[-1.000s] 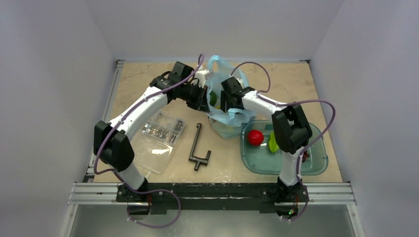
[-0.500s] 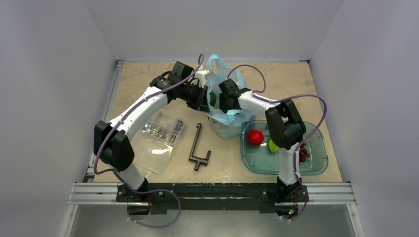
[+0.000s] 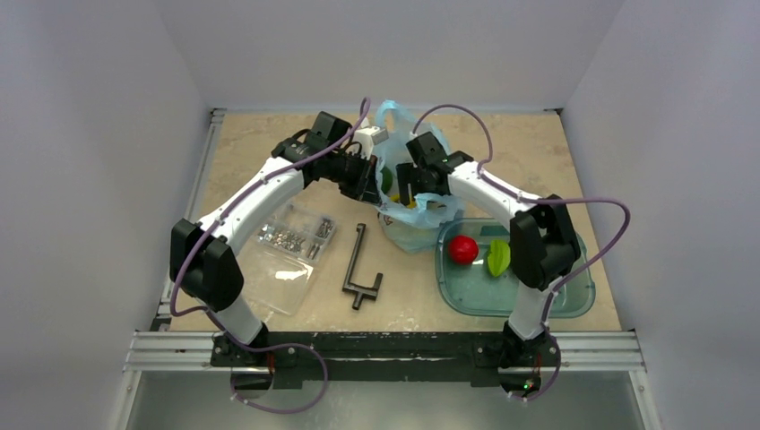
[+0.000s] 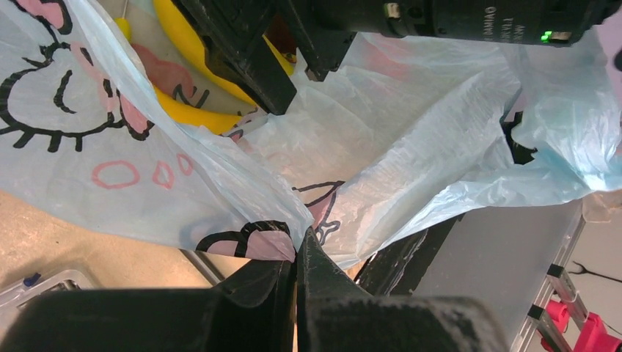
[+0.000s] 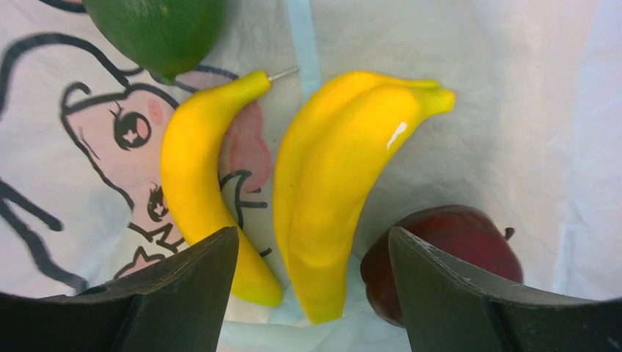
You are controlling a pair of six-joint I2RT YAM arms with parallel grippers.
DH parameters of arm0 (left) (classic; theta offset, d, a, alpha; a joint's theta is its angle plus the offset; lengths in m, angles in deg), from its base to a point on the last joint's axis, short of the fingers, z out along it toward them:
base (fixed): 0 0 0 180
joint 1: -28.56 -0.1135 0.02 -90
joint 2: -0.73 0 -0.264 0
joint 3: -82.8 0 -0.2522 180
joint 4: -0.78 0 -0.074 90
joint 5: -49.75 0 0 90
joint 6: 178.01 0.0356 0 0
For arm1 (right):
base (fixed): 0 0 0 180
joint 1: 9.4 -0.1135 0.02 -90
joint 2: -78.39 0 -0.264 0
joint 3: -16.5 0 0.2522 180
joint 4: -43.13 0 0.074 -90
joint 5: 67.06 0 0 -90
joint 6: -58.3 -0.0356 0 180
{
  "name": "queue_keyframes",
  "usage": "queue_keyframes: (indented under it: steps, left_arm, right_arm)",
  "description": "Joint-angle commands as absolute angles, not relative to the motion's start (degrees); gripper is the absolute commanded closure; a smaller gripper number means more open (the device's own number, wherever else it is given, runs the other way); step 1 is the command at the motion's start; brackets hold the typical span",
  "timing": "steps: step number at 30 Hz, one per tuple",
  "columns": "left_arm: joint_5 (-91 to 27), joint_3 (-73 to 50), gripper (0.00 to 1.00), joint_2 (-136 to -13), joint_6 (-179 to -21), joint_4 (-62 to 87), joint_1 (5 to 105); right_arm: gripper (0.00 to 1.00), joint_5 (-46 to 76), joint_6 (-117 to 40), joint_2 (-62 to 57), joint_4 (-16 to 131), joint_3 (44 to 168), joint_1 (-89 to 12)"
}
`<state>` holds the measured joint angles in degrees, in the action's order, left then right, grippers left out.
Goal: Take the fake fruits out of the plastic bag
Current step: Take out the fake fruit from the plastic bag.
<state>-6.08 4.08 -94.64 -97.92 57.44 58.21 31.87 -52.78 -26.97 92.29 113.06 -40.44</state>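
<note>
The light-blue plastic bag (image 3: 408, 210) with its printed graphic lies mid-table. My left gripper (image 4: 297, 246) is shut on the bag's edge (image 4: 242, 220) and holds it up. My right gripper (image 5: 312, 242) is open inside the bag's mouth (image 3: 405, 184), its jaws on either side of a double yellow banana (image 5: 345, 169). A single banana (image 5: 194, 169) lies left of it, a green fruit (image 5: 158, 26) at top left, a dark maroon fruit (image 5: 455, 249) by the right finger. In the top view a red apple (image 3: 462, 249) and a green piece (image 3: 498, 257) lie in the tray.
A teal tray (image 3: 574, 300) stands at front right. A clear compartment box of metal screws (image 3: 291, 246) lies at left. A black T-shaped tool (image 3: 358, 269) lies between them.
My right arm has moved its elbow slightly outward to the right and its gripper has risen a little in the bag's mouth. The left arm has held still.
</note>
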Motion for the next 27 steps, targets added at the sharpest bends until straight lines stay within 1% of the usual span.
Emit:
queue_keyframes:
  steps: [1,6,9,13,19,22,24,27]
  left_arm:
    - [-4.57,5.37,1.00,-93.75,-98.02,56.01,58.13]
    - [-4.22,5.46,1.00,-93.97,-98.04,56.06,58.14]
    - [-4.40,5.50,1.00,-93.90,-97.95,56.15,58.10]
    - [-4.15,5.53,1.00,-94.27,-98.03,56.12,58.17]
    - [-4.26,5.67,1.00,-94.75,-98.17,56.15,58.16]
    - [-4.35,5.68,1.00,-94.81,-98.05,56.22,58.18]
    - [-4.54,5.66,1.00,-94.89,-97.94,56.25,58.10]
    - [-4.21,5.73,1.00,-95.06,-98.09,56.29,58.18]
  right_arm:
    - [0.26,28.43,-51.57,-29.00,92.55,110.80,-41.08]
    - [0.27,35.33,-51.59,-32.98,94.26,111.76,-42.86]
    - [0.30,35.38,-51.78,-33.94,92.73,110.96,-43.29]
    - [0.43,36.04,-52.71,-33.14,90.62,110.86,-43.34]
    - [0.61,36.06,-53.99,-28.22,86.39,112.52,-43.41]
    - [0.67,34.30,-54.92,-25.91,83.15,112.64,-43.39]
    - [0.68,33.78,-54.85,-24.81,81.24,112.64,-43.41]
    - [0.73,31.94,-53.83,-23.40,77.72,112.31,-43.41]
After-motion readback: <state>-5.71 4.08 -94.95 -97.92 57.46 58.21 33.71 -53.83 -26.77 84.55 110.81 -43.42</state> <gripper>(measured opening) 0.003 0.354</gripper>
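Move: The two-banana bunch lies in the bag about 8 cm below my right hand and 2 cm ahead, level sideways. The single banana is some 5 cm to the left of the bunch and 1 cm nearer me; the dark red apple is 5 cm to the bunch's right and 3 cm nearer. The green avocado lies 7 cm left of my right hand and 6 cm ahead, 7 cm down. From my left hand the bunch is roughly 9 cm right, 4 ahead, 17 below. I sink my open right hand about 7 cm into the bag, easing back 2.5 cm and tipping the fingers slightly steeper, to straddle the near end of the bunch. There I close on it and draw it upward some 7 cm, swinging forward and to the left and undoing the tilt. My left hand stays put, still pinching the bag's rim to hold its mouth open. ##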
